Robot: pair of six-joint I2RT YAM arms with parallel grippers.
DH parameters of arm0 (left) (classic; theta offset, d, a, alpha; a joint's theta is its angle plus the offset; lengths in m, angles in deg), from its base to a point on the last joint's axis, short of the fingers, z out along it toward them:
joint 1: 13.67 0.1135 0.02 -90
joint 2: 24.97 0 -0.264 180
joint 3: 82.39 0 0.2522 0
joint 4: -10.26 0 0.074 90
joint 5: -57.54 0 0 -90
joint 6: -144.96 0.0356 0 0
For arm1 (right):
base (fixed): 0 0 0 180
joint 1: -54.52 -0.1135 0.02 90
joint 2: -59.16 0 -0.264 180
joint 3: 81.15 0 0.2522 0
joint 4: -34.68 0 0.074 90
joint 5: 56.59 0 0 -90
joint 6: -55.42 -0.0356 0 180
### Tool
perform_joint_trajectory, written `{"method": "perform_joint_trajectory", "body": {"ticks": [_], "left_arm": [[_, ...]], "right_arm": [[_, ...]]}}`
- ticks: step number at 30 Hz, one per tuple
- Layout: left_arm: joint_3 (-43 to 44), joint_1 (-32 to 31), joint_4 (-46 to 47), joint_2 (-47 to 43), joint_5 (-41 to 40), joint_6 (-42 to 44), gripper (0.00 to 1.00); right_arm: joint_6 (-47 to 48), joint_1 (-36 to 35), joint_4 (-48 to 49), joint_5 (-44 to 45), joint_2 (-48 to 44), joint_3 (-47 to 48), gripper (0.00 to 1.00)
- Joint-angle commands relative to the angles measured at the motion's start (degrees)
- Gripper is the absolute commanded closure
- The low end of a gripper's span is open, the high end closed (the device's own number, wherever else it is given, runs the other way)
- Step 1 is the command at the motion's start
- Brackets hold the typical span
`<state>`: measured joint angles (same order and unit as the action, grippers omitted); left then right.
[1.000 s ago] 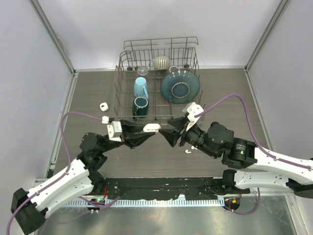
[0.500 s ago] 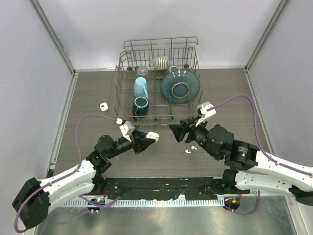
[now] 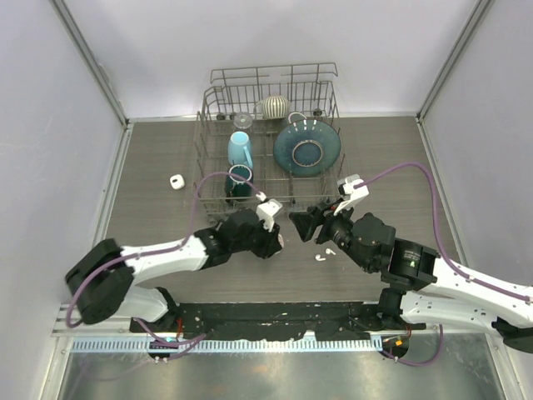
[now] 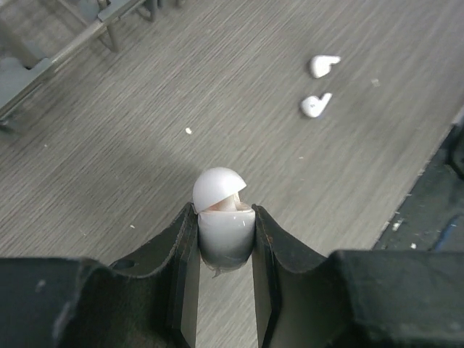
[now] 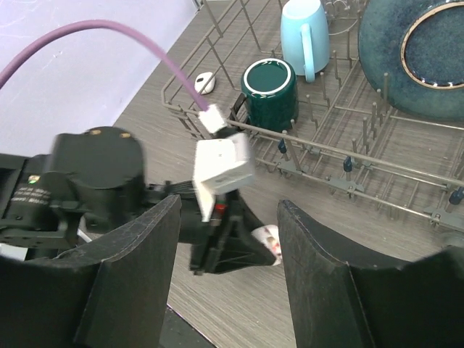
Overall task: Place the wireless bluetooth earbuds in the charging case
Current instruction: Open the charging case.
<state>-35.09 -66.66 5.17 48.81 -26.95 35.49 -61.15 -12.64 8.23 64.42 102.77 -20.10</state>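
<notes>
My left gripper (image 4: 224,216) is shut on the white charging case (image 4: 225,233), pinching its body from both sides a little above the table. The case's lid (image 4: 217,186) stands open. Two white wireless bluetooth earbuds (image 4: 323,65) (image 4: 315,106) lie on the wood-grain table ahead of it; from above they show as small white pieces (image 3: 321,257) under the right wrist. My right gripper (image 3: 300,225) faces the left gripper (image 3: 271,242) with a small gap between them. Its jaws are open and empty, and the case (image 5: 267,238) shows between its fingers, farther off.
A wire dish rack (image 3: 205,112) stands at the back, holding a dark green mug (image 5: 268,85), a light blue mug (image 5: 304,32) and a blue plate (image 3: 306,147). A small white object (image 3: 176,181) lies left of the rack. Purple cables loop over both arms.
The left arm has swung and rolled, carrying the case a little to the right. The right gripper drew back from the case toward the right, and its jaws widened slightly.
</notes>
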Motion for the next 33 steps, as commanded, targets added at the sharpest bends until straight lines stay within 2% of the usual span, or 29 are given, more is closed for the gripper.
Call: {"method": "perform_joint_trajectory", "body": {"ticks": [1,3,6,11,14,16,18,21,22,25,29,33], "left_arm": [[8.89,-0.71,-14.45,9.52,-4.99,-0.49,1.0],[12.51,-1.32,-18.5,14.26,-6.3,-0.49,1.0],[14.97,-1.67,-20.88,18.14,-3.96,-0.58,1.0],[14.46,-2.73,-20.89,18.17,-4.99,-0.31,1.0],[10.15,-2.82,-15.88,13.07,-6.56,-0.92,1.0],[8.65,-2.82,-16.22,9.73,-8.76,-1.1,1.0],[6.21,-2.82,-14.92,7.01,-7.2,0.2,1.0],[0.42,-3.0,-8.94,-1.95,-8.07,1.09,1.0],[-0.92,-2.99,-4.32,-7.1,-7.98,1.7,1.0],[-4.09,-2.99,0.46,-13.82,-5.7,5.65,1.0],[-6.73,-2.99,6.87,-24.96,-1.83,9.26,1.0],[-9.36,-3.08,16.0,-31.57,1.15,12.42,1.0]], "right_arm": [[-1.38,0.53,1.09,2.04,-1.25,-0.35,0.39],[-1.73,0.62,0.56,3.7,-2.21,-0.53,0.39],[-2.17,0.89,-0.14,6.42,-3.97,-0.97,0.39],[-2.88,0.97,-1.46,10.83,-6.87,-2.02,0.39],[-2.79,1.06,-1.81,12.32,-8.72,-2.55,0.39],[-2.88,1.15,-1.99,12.85,-9.25,-2.73,0.39],[-2.88,1.15,-2.25,12.85,-9.25,-2.55,0.39],[-3.31,1.15,-2.78,12.59,-8.64,-2.55,0.39],[-3.58,1.15,-2.78,12.42,-8.46,-2.64,0.39],[-4.02,1.32,-3.04,10.93,-7.32,-2.55,0.39],[-3.15,2.03,-2.61,5.23,-4.95,-2.11,0.39],[1.24,2.91,1.51,-12.14,-0.48,-0.36,0.39]]}}
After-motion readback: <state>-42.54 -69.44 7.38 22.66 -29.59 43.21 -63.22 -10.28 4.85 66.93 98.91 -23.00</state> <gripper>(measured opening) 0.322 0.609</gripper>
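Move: The left hand already holds the charging case with its lid ajar. The table spot it heads for is about 9 cm below, 1 cm ahead and 1 cm to the right. From this hand, the near loose earbud lies some 12 cm right and 1 cm ahead, the far earbud 14 cm right and 3 cm ahead; the rack's front edge is 12 cm straight ahead. From the empty right hand, the case sits about 4 cm ahead, 5 cm left and 20 cm below. Down first, the left hand finishes a swift plunge of about 5 cm towards the table, its fingers tipping steeper. It then travels low, back and to the left, before climbing sharply by some 15 cm, fingers swinging back up, the case still pinched. The right hand, open and empty, swings right, then partly returns while sinking slightly. ##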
